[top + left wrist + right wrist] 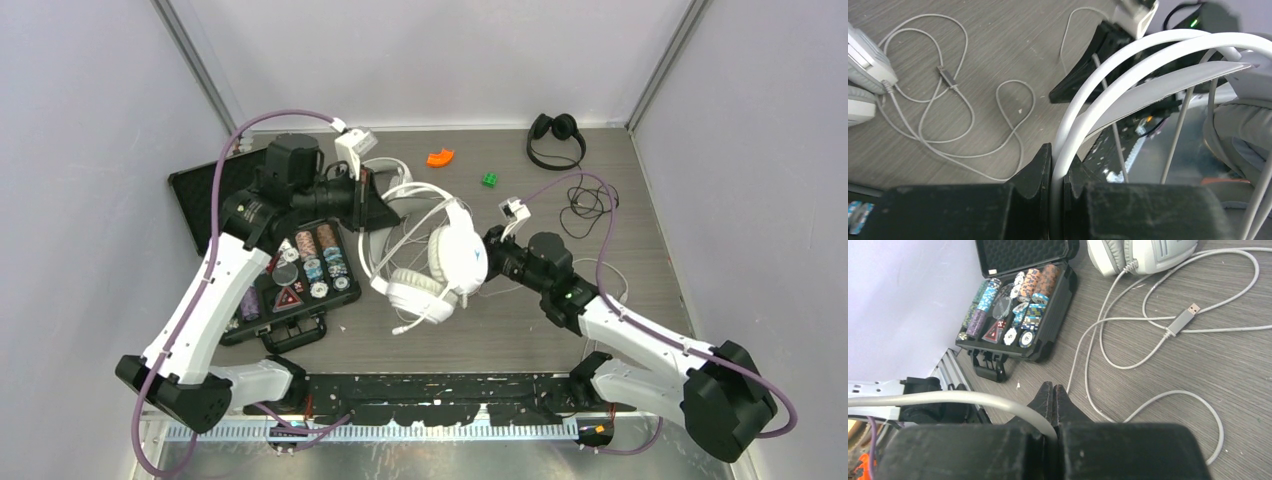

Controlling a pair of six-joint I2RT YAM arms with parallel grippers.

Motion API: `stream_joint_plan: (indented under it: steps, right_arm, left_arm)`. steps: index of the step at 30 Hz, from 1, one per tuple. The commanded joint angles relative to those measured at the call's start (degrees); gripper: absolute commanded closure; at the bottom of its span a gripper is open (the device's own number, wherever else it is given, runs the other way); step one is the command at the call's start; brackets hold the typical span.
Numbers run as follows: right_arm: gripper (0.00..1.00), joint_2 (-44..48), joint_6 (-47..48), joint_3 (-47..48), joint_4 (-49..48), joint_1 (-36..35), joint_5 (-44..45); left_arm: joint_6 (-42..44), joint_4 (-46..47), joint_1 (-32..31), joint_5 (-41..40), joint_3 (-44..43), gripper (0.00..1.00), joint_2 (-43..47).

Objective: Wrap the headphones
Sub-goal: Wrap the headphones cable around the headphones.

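Note:
White over-ear headphones (455, 255) are held in the air above mid-table. My left gripper (378, 208) is shut on their white headband (1083, 95), which runs up out of the jaws in the left wrist view (1057, 152). Close to the ear cup on the other side, my right gripper (490, 250) is shut on a white cable (973, 399) that enters the jaws (1053, 387) from the left. A pale grey headset (1143, 252) lies on the table with its loose cable and USB plug (1184, 317). Thin black headphones (556, 135) lie at the back right with their black cable (590, 200).
An open black case of poker chips (300, 275) stands at the left, beside my left arm. An orange piece (439, 157) and a small green block (489, 179) lie toward the back. Grey cable loops (948, 80) spread over the table.

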State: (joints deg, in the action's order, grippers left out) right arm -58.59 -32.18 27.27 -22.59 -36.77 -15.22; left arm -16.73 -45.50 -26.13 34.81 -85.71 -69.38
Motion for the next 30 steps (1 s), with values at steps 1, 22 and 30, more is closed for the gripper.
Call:
stream_joint_plan:
  steps: [1,22,30]
  right_arm:
    - [1.00,2.1,-1.6,5.4,5.3,0.9,-2.9]
    - [1.00,3.1,3.4,21.0,33.5,0.8,-10.5]
    - [1.00,0.6,4.7,26.0,40.4,0.9,-13.9]
  left_arm:
    - [11.5,0.6,0.0,4.4,2.9,1.00,3.6]
    - [47.9,-2.4,-9.7,-22.6,5.1,1.00,2.6]
    - [47.8,2.3,-10.5,-31.0,7.3,1.00,3.0]
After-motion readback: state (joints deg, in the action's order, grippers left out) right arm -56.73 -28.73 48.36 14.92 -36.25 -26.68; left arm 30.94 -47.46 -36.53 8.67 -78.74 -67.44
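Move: From the right hand, holding the cable, the middle of the white headphones is about 8 cm left, 8 cm back and 10 cm higher. From the left hand, which grips their headband, it is some 7 cm back, 6 cm right and 3 cm lower. Also from the left hand, on the table some 32 cm below, the grey headset lies 17 cm ahead and 2 cm left, the chip case 21 cm left and 2 cm back. Rolling its wrist some 50 degrees, mostly about its own fingers, the left hand keeps the headband pinched and sinks about 6 cm, then drifts forward and left, tipping its fingers farther down. Meanwhile the right hand, still shut on the cable, rises and draws back about 4.5 cm each way beside the headphones, its wrist turning slightly counter-clockwise and tipping down. ##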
